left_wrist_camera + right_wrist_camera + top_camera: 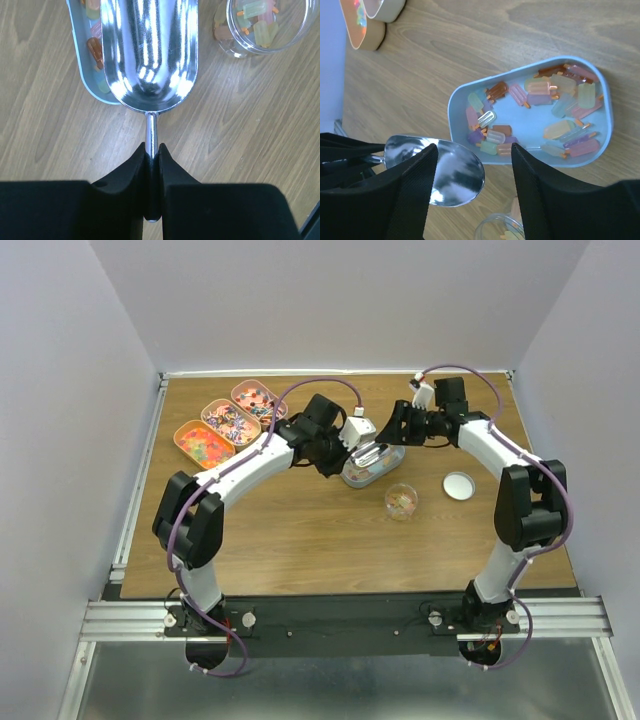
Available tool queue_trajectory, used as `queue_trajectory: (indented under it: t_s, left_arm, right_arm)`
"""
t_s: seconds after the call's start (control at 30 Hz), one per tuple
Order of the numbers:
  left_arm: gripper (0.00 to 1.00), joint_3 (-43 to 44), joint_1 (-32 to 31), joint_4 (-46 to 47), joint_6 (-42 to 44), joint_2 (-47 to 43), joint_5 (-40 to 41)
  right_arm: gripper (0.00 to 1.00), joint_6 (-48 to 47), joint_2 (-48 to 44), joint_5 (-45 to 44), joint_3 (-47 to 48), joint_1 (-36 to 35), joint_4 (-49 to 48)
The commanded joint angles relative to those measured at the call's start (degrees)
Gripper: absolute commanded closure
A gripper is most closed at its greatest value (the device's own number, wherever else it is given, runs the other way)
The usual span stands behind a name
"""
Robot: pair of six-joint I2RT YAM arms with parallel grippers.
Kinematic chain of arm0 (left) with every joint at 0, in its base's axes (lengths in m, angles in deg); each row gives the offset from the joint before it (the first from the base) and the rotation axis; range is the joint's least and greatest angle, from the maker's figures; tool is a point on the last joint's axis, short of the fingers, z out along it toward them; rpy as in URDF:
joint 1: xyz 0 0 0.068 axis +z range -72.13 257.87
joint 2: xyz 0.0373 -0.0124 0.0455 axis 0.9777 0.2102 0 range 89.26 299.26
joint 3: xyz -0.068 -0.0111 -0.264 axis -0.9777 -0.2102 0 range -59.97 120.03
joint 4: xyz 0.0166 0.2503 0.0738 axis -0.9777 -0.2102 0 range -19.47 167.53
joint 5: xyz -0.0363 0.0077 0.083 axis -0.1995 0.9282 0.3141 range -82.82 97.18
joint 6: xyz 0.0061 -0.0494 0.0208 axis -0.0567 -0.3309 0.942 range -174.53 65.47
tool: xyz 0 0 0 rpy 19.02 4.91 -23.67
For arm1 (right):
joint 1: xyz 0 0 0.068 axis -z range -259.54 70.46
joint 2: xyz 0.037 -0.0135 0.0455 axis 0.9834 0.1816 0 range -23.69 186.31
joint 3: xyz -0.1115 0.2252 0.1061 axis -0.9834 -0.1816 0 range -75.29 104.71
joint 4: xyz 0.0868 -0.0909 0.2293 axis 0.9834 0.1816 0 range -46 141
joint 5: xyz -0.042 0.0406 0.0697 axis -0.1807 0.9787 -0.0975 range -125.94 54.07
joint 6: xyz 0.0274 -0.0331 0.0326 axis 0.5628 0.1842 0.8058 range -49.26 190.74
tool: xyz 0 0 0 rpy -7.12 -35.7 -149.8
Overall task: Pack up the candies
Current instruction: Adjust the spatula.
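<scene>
The candies [540, 95] are small pastel popsicle-shaped sweets lying in a light blue oval tin [451, 107] at mid-table. More candies [257, 20] sit in a clear round jar [402, 502] just in front of that tin. My left gripper [151, 150] is shut on the thin handle of a silver metal scoop [149, 50]. The scoop's bowl looks empty and hangs over the tin's edge [82, 80]. My right gripper [475, 155] is open above the near rim of the tin, holding nothing. The scoop [447, 175] shows partly behind its left finger.
Three oval tins [228, 422] of mixed sweets stand in a row at the back left. The jar's round white lid [459, 485] lies flat to the right of the jar. Both arms meet over the blue tin [372, 468].
</scene>
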Motion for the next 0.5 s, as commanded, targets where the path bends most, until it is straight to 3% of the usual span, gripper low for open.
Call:
queue_trajectory:
  t_s: [0.0, 0.47]
  left_arm:
    - [1.00, -0.6, 0.4, 2.9, 0.8, -2.7, -2.6]
    - [1.00, -4.7, 1.5, 8.4, -0.1, -6.8, -3.1]
  right_arm:
    - [0.35, 0.1, 1.8, 4.7, -1.8, 0.6, -0.3]
    - [0.54, 0.3, 2.8, 6.4, -3.0, 1.3, -0.7]
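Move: The spatula's bowl, held by its handle in the left hand, lies some 4 cm back and 4 cm to the left of the right hand and about 1 cm below it. The candy bin is about 6 cm back and 2 cm left of that hand, some 10 cm down; the clear cup is roughly 14 cm back and 4 cm right, 9 cm down. From the left hand the bowl's middle is about 5 cm right and 2 cm ahead, about level. The spatula's bowl is met at its free end by the right hand, which eases about 1.5 cm back and 1 cm down towards it while its fingers close from wide to about half open, one fingertip coming over the inside of the bowl. The left hand keeps its grip on the handle and lifts it about 1.5 cm. ##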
